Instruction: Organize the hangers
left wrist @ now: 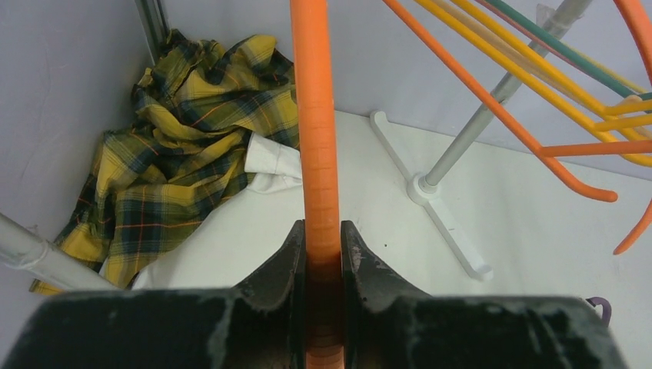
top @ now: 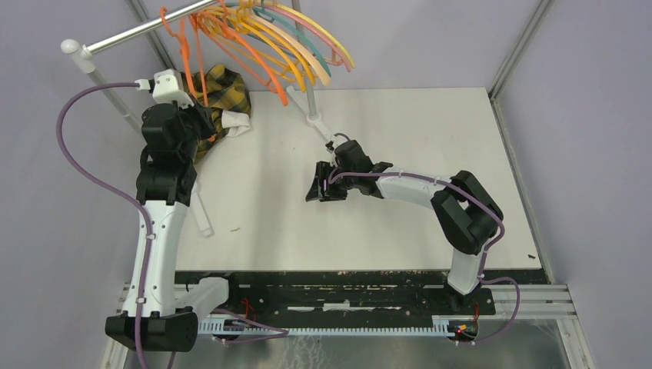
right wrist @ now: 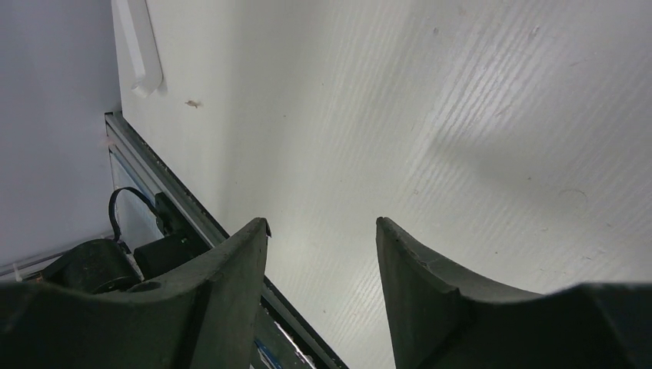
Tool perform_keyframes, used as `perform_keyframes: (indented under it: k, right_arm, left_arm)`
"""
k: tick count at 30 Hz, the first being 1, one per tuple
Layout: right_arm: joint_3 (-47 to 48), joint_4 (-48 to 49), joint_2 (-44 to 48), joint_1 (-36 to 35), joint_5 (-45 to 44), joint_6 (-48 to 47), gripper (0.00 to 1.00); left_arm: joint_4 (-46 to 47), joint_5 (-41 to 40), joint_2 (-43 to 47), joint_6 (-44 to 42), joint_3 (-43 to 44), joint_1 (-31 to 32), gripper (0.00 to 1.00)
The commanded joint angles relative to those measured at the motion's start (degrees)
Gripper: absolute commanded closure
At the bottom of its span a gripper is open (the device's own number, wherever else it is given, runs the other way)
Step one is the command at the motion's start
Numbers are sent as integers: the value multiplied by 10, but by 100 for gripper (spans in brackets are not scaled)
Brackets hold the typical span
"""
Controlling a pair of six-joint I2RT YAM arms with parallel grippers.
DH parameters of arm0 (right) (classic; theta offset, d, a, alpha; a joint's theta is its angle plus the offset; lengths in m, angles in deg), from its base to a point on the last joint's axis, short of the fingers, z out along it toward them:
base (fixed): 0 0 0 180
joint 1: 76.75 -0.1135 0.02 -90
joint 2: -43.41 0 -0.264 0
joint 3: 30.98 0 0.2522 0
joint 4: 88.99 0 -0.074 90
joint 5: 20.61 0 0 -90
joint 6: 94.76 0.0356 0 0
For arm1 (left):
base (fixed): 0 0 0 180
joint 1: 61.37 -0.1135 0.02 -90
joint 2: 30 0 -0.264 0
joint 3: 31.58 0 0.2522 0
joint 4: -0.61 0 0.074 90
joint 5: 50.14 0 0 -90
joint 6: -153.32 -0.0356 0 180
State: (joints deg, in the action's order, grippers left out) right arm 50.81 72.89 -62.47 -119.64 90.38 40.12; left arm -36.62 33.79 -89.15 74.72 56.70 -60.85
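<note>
Several hangers (top: 296, 38) in orange, yellow, teal and pink hang bunched on the silver rack pole (top: 138, 31) at the back left. One orange hanger (left wrist: 315, 115) runs straight down between the fingers of my left gripper (left wrist: 324, 231), which is shut on its arm just under the pole, next to the plaid cloth. In the top view that left gripper (top: 204, 123) sits at the rack's left end. My right gripper (top: 314, 191) hovers open over the middle of the table, nothing between its fingers (right wrist: 231, 269).
A yellow-black plaid cloth (left wrist: 184, 154) lies crumpled in the back left corner over a white garment (left wrist: 273, 161). The rack's upright (left wrist: 492, 100) and white foot (left wrist: 450, 227) stand on the table (top: 423, 154) behind my right gripper. Grey walls close in on three sides.
</note>
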Motion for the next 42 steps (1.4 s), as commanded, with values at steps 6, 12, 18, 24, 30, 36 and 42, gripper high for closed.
perform_keyframes:
  k: [6,12,18,24,30,36,42]
  right_arm:
    - [-11,40,-8,10,17,6,39]
    - [-16,48,-13,10,21,6,37]
    - [-19,42,-8,10,21,-14,30]
    - [-18,-10,20,10,-27,-78,0]
    - [-30,-75,79,10,-151,-184,0]
    - [-25,-115,114,11,-253,-284,0]
    - [-70,-57,165,10,-273,-302,0]
  left_arm:
    - [36,-7,-9,-22,-7,5,96]
    - [44,-3,10,-18,-24,5,52]
    - [40,20,30,-4,-38,5,1]
    - [35,116,50,25,-67,5,1]
    - [29,186,74,45,-130,5,1]
    - [46,204,104,55,-218,5,1]
    - [81,213,125,68,-302,5,1]
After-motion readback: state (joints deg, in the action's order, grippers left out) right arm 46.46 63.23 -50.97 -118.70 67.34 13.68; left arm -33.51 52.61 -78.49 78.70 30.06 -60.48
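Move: My left hand already holds the orange hanger, its hook up at the rail. That spot on the rail is about 13 cm ahead of the hand, 2 cm left and some 20 cm higher. The next orange hanger hangs roughly 9 cm ahead, 7 cm right and 12 cm up; the plaid cloth lies about 25 cm ahead, 11 cm left and 36 cm below. From my empty right hand, that rail spot is some 14 cm ahead, 20 cm left and 48 cm up. With my left hand I ease the hanger about 1 cm forward and down onto the rail and open wide to let go. I then back off some 5 cm, swing right, and sink about 13 cm below the rail, turning clockwise and tipping down. My empty right hand opens fully and pulls away right about 9 cm and slightly forward, its fingers swinging forward and steeper down. ##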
